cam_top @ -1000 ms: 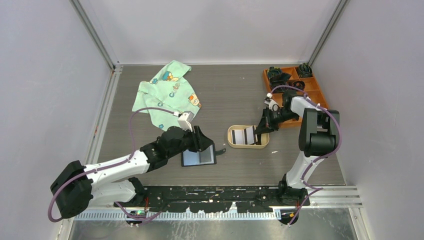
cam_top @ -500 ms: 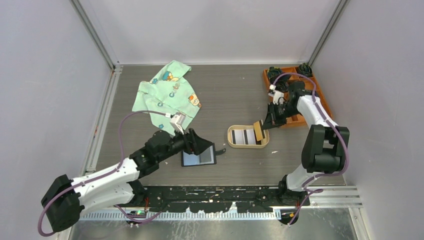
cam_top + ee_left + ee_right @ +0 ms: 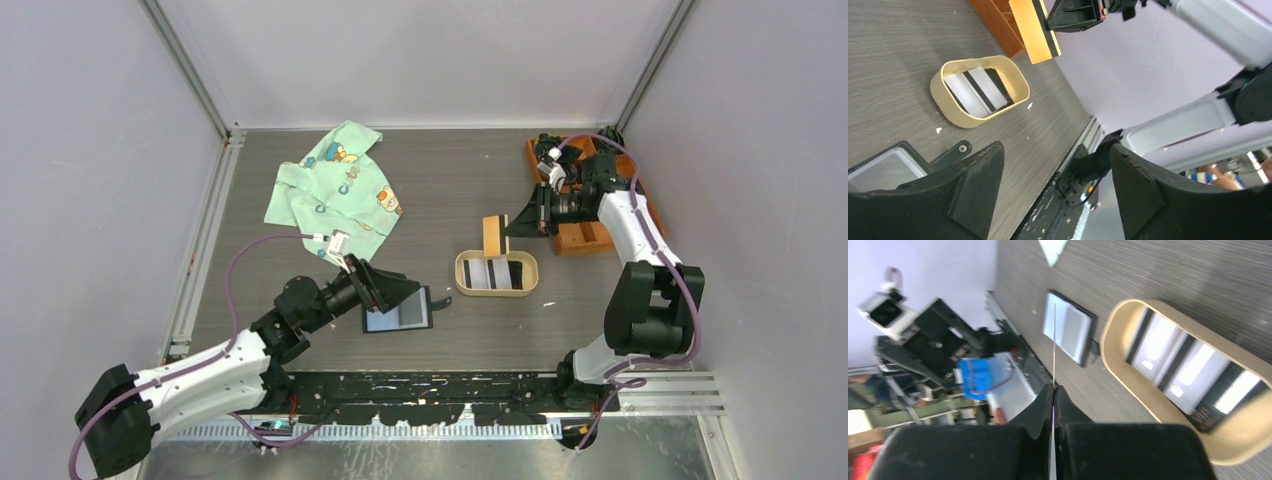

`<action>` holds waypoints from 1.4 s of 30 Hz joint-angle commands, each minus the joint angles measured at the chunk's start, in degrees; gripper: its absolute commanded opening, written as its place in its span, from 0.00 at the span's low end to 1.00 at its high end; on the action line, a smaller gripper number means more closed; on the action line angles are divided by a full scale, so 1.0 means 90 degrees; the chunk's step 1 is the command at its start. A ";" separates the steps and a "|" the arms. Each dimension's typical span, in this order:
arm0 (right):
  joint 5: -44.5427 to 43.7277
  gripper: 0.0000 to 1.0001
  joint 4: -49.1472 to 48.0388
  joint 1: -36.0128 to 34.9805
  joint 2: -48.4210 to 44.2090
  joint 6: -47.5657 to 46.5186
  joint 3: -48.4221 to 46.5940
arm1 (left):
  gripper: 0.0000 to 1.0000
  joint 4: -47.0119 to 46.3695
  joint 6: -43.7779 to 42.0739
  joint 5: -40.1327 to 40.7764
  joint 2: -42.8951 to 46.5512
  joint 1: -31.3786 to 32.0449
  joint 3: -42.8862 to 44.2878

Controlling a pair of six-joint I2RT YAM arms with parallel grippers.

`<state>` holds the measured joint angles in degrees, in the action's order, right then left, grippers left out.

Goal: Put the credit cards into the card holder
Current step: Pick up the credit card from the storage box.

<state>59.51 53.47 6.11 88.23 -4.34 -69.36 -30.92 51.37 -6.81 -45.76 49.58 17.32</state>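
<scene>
The card holder [image 3: 398,312] lies open and flat on the table with a pale card face showing in it; its snap tab [image 3: 954,153] points right. My left gripper [image 3: 392,290] hovers over its left part, open and empty, and its fingers [image 3: 975,186] frame bare table in the left wrist view. My right gripper [image 3: 527,221] is shut on a gold credit card [image 3: 493,235] with a dark stripe, held in the air behind the beige tray [image 3: 462,272]. That card appears edge-on [image 3: 1054,347] in the right wrist view. More credit cards [image 3: 1173,365], white and dark, lie in the tray.
A green patterned cloth [image 3: 335,185] lies at the back left. An orange compartment box [image 3: 590,235] with dark items stands at the back right, beside my right arm. A black rail [image 3: 430,385] runs along the near edge.
My right gripper has lifted the gold card out of the beige tray, up and toward the back. My left gripper has opened wider and risen a little.
</scene>
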 commanded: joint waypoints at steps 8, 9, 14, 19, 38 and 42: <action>0.2199 0.01 -0.3695 -0.0440 0.0016 0.4330 0.1059 | 0.72 -0.1443 0.1706 0.0628 -0.1377 -0.0049 0.0347; 0.2217 0.01 -0.3687 -0.0510 -0.0018 0.4325 0.1062 | 0.72 -0.1504 0.1720 0.0601 -0.1543 -0.0050 0.0430; 0.2354 0.01 -0.3437 -0.1013 -0.0083 0.3964 0.0993 | 0.69 -0.2046 0.1948 0.0356 -0.2346 -0.0205 0.0663; 0.2466 0.01 -0.2860 -0.1334 -0.0031 0.3221 0.0852 | 0.61 -0.3315 0.2495 -0.0339 -0.3219 -0.0597 0.0769; 0.1783 0.05 -0.0960 -0.1989 0.0018 0.0817 0.0338 | 0.00 -0.5671 0.3500 -0.1519 -0.5139 -0.0930 0.1190; 0.0916 0.36 0.0684 -0.1989 0.0093 -0.1228 -0.0274 | 0.00 -0.5478 0.3059 -0.1807 -0.4800 -0.1076 0.0913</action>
<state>74.30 44.31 -11.62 89.89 4.47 -65.69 -76.71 82.94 -19.73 -92.64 41.25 27.14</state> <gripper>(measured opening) 0.279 0.009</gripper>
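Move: The credit card, already pinched in the right fingers, lies about 12 cm ahead of the left hand, 17 cm to its right and 4 cm lower. From the left hand, the storage box is 11 cm ahead, 18 cm right and 18 cm below, the card holder 2 cm ahead, 4 cm left and 21 cm below. The right hand has the left gripper 13 cm back, 20 cm left and 3 cm higher, the storage box 2 cm back, 2 cm left and 15 cm below. Left reaches 10 cm forward-right and pinches the card; right brings it some 10 cm left-and-back, then opens. ##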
